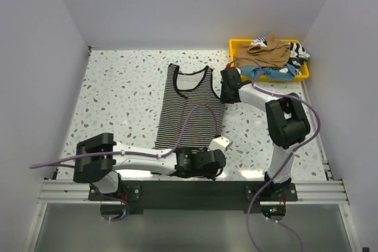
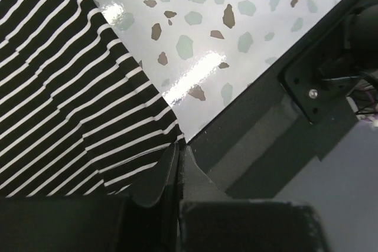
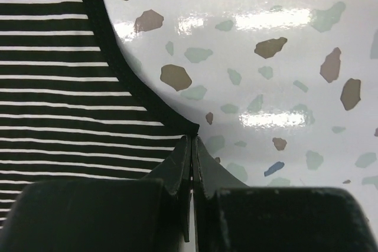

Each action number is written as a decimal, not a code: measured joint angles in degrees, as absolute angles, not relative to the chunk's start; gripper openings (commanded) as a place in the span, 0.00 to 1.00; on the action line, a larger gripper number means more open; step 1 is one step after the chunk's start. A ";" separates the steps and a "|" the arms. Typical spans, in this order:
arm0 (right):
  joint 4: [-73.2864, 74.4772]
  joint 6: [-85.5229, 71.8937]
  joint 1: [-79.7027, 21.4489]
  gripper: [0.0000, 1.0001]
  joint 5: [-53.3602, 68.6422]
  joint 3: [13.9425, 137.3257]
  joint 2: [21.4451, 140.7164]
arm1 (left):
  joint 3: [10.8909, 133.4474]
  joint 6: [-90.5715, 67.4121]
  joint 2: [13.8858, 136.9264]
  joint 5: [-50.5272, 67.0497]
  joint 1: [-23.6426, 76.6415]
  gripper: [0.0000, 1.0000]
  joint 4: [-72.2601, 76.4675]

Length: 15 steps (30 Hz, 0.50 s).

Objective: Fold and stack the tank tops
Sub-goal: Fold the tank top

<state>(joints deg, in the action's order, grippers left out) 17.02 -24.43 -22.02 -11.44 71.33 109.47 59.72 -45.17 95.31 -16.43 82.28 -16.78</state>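
Observation:
A black-and-white striped tank top (image 1: 190,110) lies flat in the middle of the table, straps toward the far wall. My left gripper (image 1: 220,144) is at its near right hem corner; in the left wrist view the jaws (image 2: 179,147) are pressed together with the corner of the striped cloth (image 2: 71,98) at their tips. My right gripper (image 1: 222,94) is at the top's right armhole, and its jaws (image 3: 193,140) are shut on the dark bound edge of the tank top (image 3: 65,87). More tank tops, tan-brown (image 1: 273,50) and light blue (image 1: 263,72), are heaped in the tray.
A yellow plastic tray (image 1: 235,44) stands at the far right corner. The speckled table (image 1: 118,87) shows bare to the left of the striped top. A black rail (image 2: 283,140) runs along the near table edge beside the left gripper. Purple cables loop over both arms.

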 measured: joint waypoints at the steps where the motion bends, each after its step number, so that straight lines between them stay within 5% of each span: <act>1: 17.54 -24.56 -22.00 0.00 -11.66 71.33 108.97 | 58.41 -45.63 93.21 -16.32 82.28 0.00 -16.40; 15: 22.76 -26.74 -22.96 0.00 -12.32 76.05 107.07 | 43.57 -55.70 77.45 -19.59 81.23 0.00 -13.82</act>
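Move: The left hand holds the tank top's right hem corner about 5 cm above the table, and the hem end of the already folded left side lies some 16 cm to its left, nearly level with it. The right hand holds the right armpit corner; the upper end of that folded side lies about 13 cm to its left and 2 cm lower. From the right hand the right shoulder strap is roughly 14 cm ahead and 5 cm left, and the yellow basket 17 cm ahead and 16 cm right. The left hand keeps the hem corner pinched, lifts it about 2 cm at first and then carries it left, some 6 cm in all, towards the folded left side, while its wrist turns about 10 degrees counter-clockwise. The right hand, still gripping the armpit corner, goes almost straight up about 3.5 cm to raise that end of the side edge, with its fingers staying shut and hardly any turn. ##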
